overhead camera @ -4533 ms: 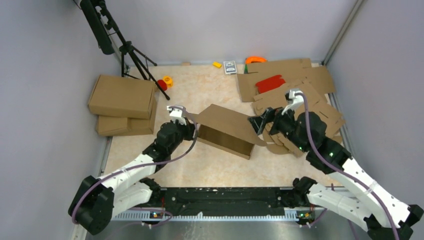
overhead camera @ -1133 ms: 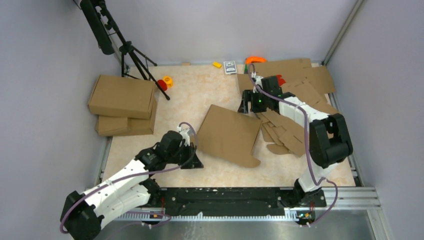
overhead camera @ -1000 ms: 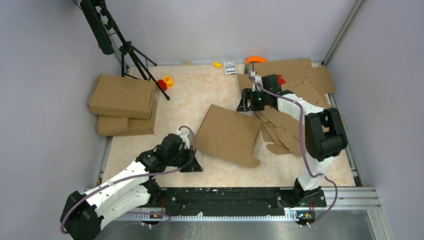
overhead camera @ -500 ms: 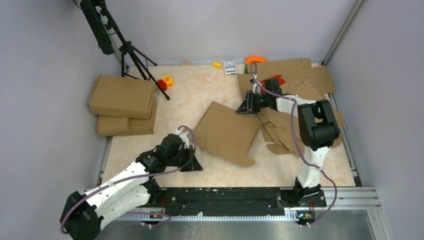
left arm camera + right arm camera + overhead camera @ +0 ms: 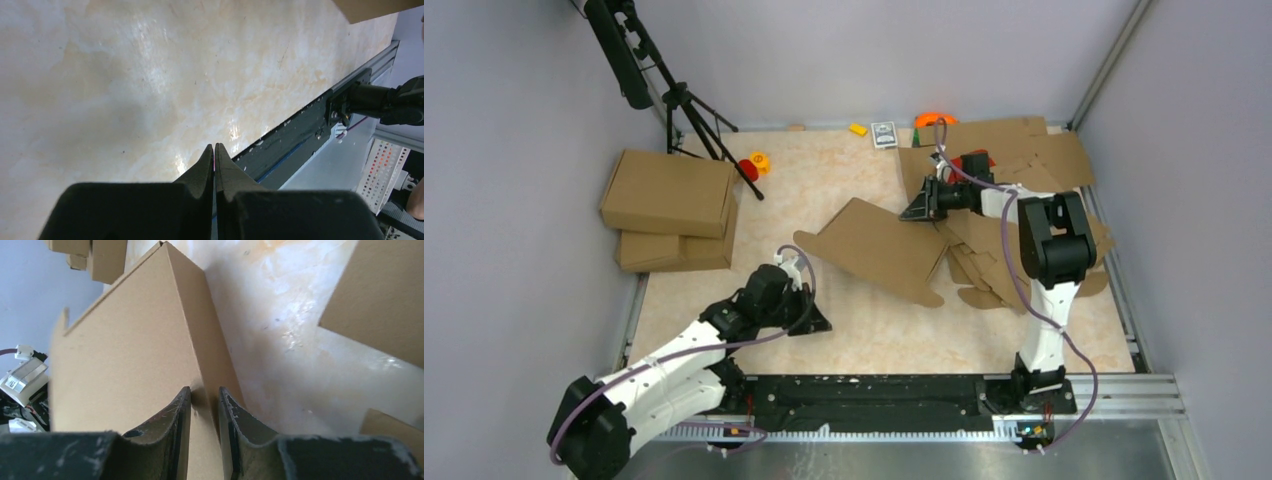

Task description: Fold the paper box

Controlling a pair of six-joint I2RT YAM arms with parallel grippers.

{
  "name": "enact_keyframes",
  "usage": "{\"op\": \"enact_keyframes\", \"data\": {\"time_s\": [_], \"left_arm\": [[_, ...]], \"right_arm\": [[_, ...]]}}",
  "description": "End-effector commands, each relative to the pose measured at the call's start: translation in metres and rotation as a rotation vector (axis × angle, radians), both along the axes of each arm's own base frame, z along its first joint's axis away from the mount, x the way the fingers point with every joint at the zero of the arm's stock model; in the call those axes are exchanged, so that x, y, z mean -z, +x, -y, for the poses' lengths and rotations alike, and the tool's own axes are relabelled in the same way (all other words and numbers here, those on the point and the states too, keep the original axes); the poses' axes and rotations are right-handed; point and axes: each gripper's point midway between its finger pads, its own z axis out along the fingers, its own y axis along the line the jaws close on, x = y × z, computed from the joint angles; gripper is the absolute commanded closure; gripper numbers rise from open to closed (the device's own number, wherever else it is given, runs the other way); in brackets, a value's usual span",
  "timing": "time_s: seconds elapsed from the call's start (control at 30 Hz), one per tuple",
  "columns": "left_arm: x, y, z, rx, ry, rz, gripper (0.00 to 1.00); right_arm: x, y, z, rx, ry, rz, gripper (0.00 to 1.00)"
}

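The paper box (image 5: 879,245), plain brown cardboard, lies mid-table with its far side down on the surface. My right gripper (image 5: 917,208) is shut on its far right edge. In the right wrist view the fingers (image 5: 180,407) straddle a folded wall of the box (image 5: 125,350); that gripper (image 5: 204,390) pinches the cardboard. My left gripper (image 5: 821,325) sits low near the table, left of the box's near corner and apart from it. In the left wrist view this gripper (image 5: 214,146) is shut on nothing, with bare tabletop under it and a box corner (image 5: 372,5) at the top right.
Two folded boxes (image 5: 669,190) are stacked at the left. Flat cardboard sheets (image 5: 1034,160) are heaped at the back right, under the right arm. A tripod (image 5: 679,100) stands at the back left, with small red and yellow items (image 5: 752,165) beside it. A card deck (image 5: 884,135) lies by the back wall.
My right gripper has closed on the box's far right edge. The left arm has also moved.
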Motion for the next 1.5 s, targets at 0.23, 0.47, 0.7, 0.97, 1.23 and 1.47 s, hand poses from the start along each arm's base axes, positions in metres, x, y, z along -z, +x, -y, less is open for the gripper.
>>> {"op": "enact_keyframes", "data": {"time_s": [0.23,0.47,0.7,0.97,1.23,1.47], "left_arm": [[-0.023,0.071,0.022,-0.136,-0.151,0.314,1.0],[-0.044,0.132,0.051,-0.17,-0.169,0.483,1.0],[-0.07,0.171,0.096,-0.093,-0.227,0.528,1.0],[-0.087,0.166,0.107,-0.015,-0.25,0.563,1.0],[-0.065,0.115,0.077,0.009,-0.197,0.497,1.0],[-0.052,0.08,0.037,-0.038,-0.125,0.446,1.0]], "right_arm": [[0.048,0.013,0.024,0.057,-0.14,0.001,0.78],[0.024,0.01,0.015,0.044,-0.122,0.061,0.78],[-0.001,-0.011,-0.003,-0.011,-0.13,0.118,0.77],[-0.029,-0.06,-0.038,-0.094,-0.116,0.152,0.76],[-0.035,-0.114,-0.054,-0.064,-0.17,0.147,0.76],[-0.044,-0.141,-0.052,-0.006,-0.229,0.179,0.75]]}}
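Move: The right hand has its fingers around an edge of the tilted paper box, whose middle lies about 8 cm back and 6 cm left of it, a little lower. Flat cardboard sheets spread about 22 cm to its right and 1 cm back; a red piece lies 10 cm ahead and 13 cm right. From the shut left hand, the box's middle is roughly 15 cm ahead and 9 cm right, slightly higher. With its fingers already on the box's edge, the right hand dips about 4 cm, then draws back some 15 cm, swinging left and rising again, its opening unchanged. Shut, the left hand sweeps about 17 cm forward and 10 cm right into the box's space, rising and tipping its fingers up nearly 30 degrees, then backs off some 7 cm and left, its tips ending close against the box's left face. ##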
